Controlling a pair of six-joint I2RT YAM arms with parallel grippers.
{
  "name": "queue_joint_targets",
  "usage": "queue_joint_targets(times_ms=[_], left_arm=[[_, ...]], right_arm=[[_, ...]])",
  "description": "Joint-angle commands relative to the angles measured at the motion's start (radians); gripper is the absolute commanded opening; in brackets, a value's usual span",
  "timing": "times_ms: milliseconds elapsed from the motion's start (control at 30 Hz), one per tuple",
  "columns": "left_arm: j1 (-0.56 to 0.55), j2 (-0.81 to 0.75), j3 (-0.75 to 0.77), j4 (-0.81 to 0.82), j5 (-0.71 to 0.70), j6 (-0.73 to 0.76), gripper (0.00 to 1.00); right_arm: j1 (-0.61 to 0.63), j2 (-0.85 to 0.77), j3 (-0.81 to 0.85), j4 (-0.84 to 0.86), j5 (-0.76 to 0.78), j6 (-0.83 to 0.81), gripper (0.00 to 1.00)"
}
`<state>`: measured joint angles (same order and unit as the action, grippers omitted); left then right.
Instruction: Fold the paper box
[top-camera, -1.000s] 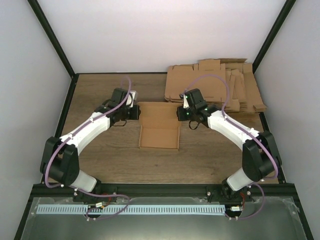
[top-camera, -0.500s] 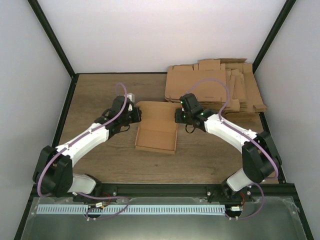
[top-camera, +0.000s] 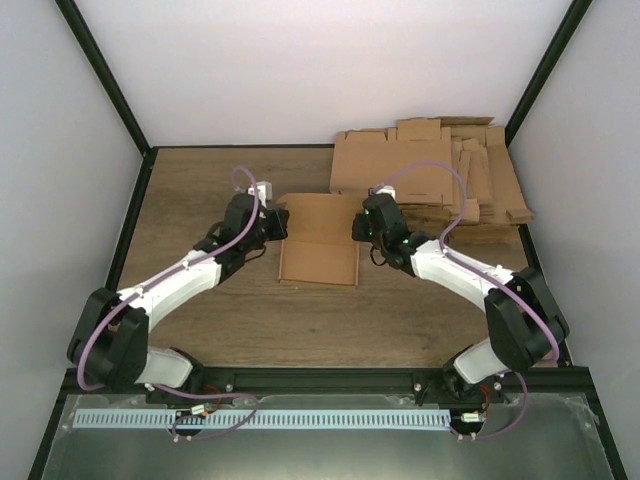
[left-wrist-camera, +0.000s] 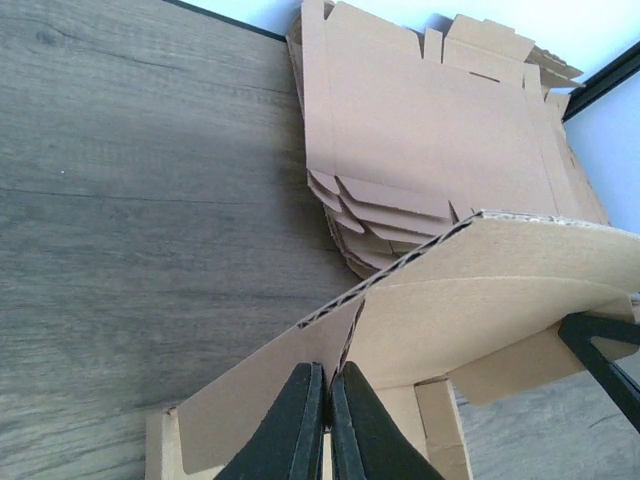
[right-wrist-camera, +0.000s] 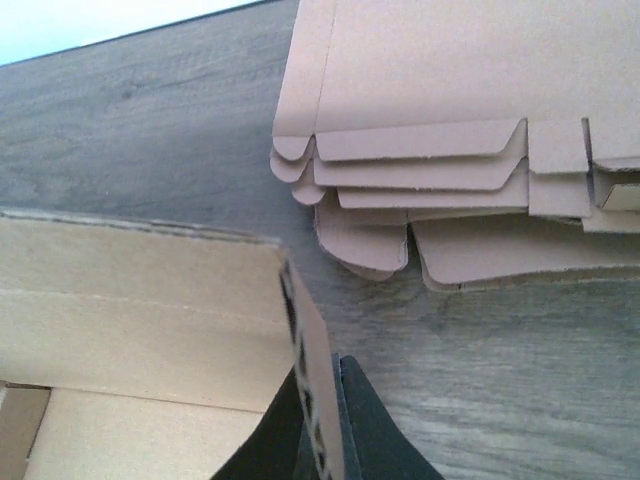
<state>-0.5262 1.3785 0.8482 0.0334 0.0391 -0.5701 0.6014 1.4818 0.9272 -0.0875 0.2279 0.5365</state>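
Observation:
The paper box (top-camera: 320, 262) is a shallow brown cardboard mailer in the middle of the table, its lid panel (top-camera: 322, 215) raised at the far side. My left gripper (top-camera: 274, 226) is at the box's left wall and is shut on the cardboard edge where the side flap meets the lid (left-wrist-camera: 328, 378). My right gripper (top-camera: 361, 229) is at the box's right wall and pinches that upright corrugated wall (right-wrist-camera: 322, 385) between its fingers. In the left wrist view the lid (left-wrist-camera: 500, 290) arches across above the open box floor.
A pile of flat brown cardboard blanks (top-camera: 440, 170) lies at the far right corner, just behind the box (left-wrist-camera: 430, 120) (right-wrist-camera: 450, 130). Black frame posts and white walls enclose the wooden table (top-camera: 200, 190). The right arm's dark finger (left-wrist-camera: 600, 350) shows at the left wrist view's right edge.
The right gripper has closed onto the box's right wall. Both arms have carried the box a little farther from the bases, first skewing it and then squaring it, with the lid raised.

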Motion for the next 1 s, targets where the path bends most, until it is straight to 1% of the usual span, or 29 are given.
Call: queue_joint_targets(times_ms=[0, 100, 300, 633, 800, 967], left_arm=[[-0.026, 0.039, -0.048, 0.104, 0.079, -0.036, 0.06], [-0.026, 0.044, -0.087, 0.144, 0.08, -0.057, 0.06], [-0.029, 0.034, -0.154, 0.179, 0.09, -0.102, 0.06], [-0.055, -0.011, -0.231, 0.154, 0.078, -0.115, 0.06], [-0.063, -0.051, -0.254, 0.113, 0.073, -0.114, 0.06], [-0.074, -0.092, -0.286, 0.083, 0.074, -0.113, 0.06]], right_arm=[[0.032, 0.004, -0.019, 0.196, 0.004, 0.03, 0.02], [0.033, 0.005, -0.07, 0.243, 0.01, 0.044, 0.02], [0.08, 0.008, -0.114, 0.247, 0.066, 0.082, 0.02], [0.14, 0.003, -0.194, 0.238, 0.089, 0.128, 0.02], [0.186, -0.01, -0.211, 0.209, 0.115, 0.142, 0.02], [0.204, -0.033, -0.236, 0.193, 0.117, 0.148, 0.02]])
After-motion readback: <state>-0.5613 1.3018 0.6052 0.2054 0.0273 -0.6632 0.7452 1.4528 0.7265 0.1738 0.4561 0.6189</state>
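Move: Both hands are up at the raised lid's side flaps. The tray that the lid must close over lies about 6 cm back from the left hand, 7 cm to its right and 12 cm below. From the right hand the tray is some 8 cm back, 7 cm left and 10 cm down. The lid's middle is 7 cm to the left hand's right, 2 cm ahead and 3 cm below; the cardboard stack is about 20 cm ahead and 20 cm right of the right hand, 10 cm lower. Still pinching the lid's right flap, the right hand drops a little over 1 cm, then draws back some 2.5 cm while its fingers tip up slightly. The left hand stays nearly shut at the left flap, first sinking about 4 cm, then easing back towards the tray by roughly 3.5 cm overall. ##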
